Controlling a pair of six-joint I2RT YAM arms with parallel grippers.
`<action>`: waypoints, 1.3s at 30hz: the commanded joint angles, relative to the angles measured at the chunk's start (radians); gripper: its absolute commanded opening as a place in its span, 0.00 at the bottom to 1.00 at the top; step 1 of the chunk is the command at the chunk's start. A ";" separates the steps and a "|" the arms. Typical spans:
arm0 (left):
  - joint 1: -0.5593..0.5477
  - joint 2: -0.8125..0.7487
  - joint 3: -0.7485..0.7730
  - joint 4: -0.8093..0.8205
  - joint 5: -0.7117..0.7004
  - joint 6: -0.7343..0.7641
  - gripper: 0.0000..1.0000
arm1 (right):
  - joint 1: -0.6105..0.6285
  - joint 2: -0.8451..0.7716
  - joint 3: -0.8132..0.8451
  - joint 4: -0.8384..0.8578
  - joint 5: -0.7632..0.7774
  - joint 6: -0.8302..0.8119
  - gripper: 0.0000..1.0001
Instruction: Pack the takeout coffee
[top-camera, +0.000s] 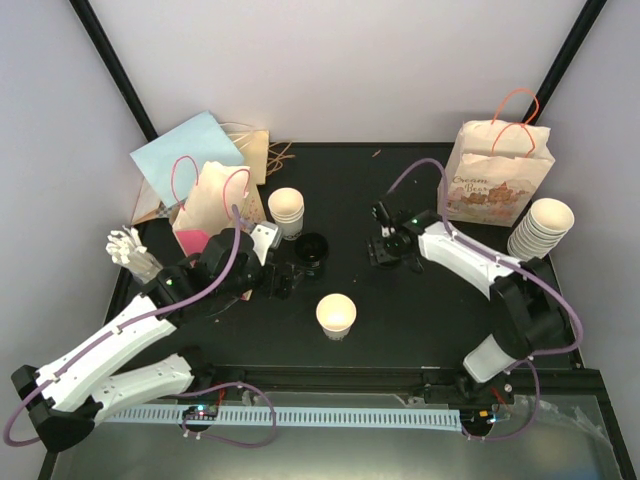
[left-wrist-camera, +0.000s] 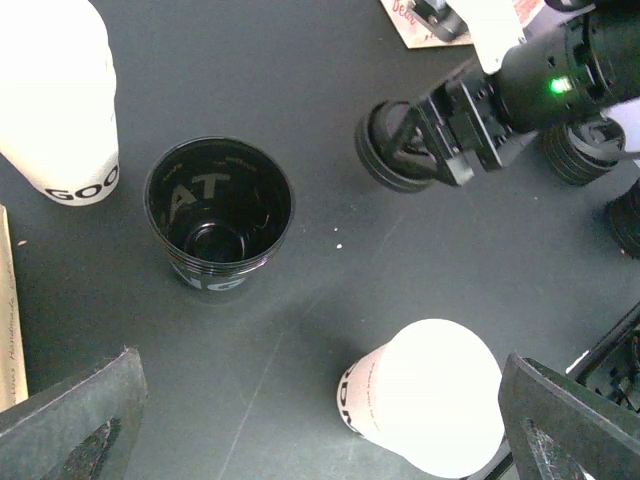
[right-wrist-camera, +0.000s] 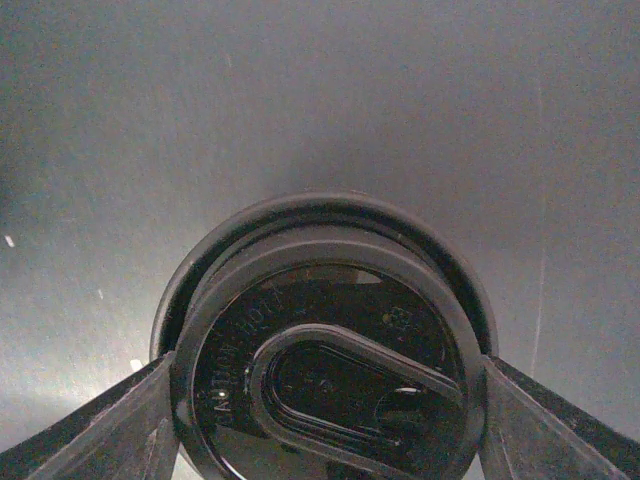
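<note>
My right gripper (right-wrist-camera: 325, 405) is shut on a black coffee lid (right-wrist-camera: 330, 350), pinching its rim from both sides a little above the dark table. From above, that gripper (top-camera: 384, 252) hangs right of an upright black cup (top-camera: 312, 248). The left wrist view shows the black cup (left-wrist-camera: 220, 210), empty, and the held lid (left-wrist-camera: 400, 148) to its upper right. A single white cup (top-camera: 336, 314) stands nearer the front, mouth up. My left gripper (left-wrist-camera: 320, 430) is open and empty, its fingers (left-wrist-camera: 70, 425) spread wide, with the white cup (left-wrist-camera: 430, 400) just inside the right finger.
A stack of white cups (top-camera: 287, 211) stands behind the black cup. A printed paper bag (top-camera: 497, 175) and another cup stack (top-camera: 540, 228) are at the back right. Paper bags (top-camera: 215, 195) and white cutlery (top-camera: 130, 250) crowd the left. Spare black lids (left-wrist-camera: 580, 150) lie by the right arm.
</note>
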 joint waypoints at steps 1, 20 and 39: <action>0.009 0.000 -0.009 0.053 0.042 0.002 0.99 | -0.006 -0.104 -0.116 0.026 -0.052 0.042 0.77; 0.009 0.131 -0.090 0.509 0.409 -0.234 0.86 | -0.100 -0.538 -0.254 -0.003 -0.369 0.159 0.79; 0.016 0.522 0.128 0.659 0.579 -0.311 0.41 | -0.107 -0.720 -0.216 -0.057 -0.498 0.264 0.78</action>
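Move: The black lid, which seems to be a stack of two, is already in the right fingers. It lies about 12 cm ahead of the left hand, 22 cm to its right and 15 cm lower; the open left gripper is where the lid is being taken. From the left hand, the black cup stands some 11 cm ahead and 6 cm right, and the empty white cup about 5 cm back and 11 cm right, both roughly 17 cm below. The black lid, kept pinched by the right fingers, is drawn back about 10 cm and then carried up some 12 cm, the right wrist rolling about 35 degrees so its fingers swing from downward towards the left. The left hand meanwhile reaches some 15 cm to the right and latterly a little forward towards the lid, turning its wrist and narrowing its wide-open fingers to under half. ##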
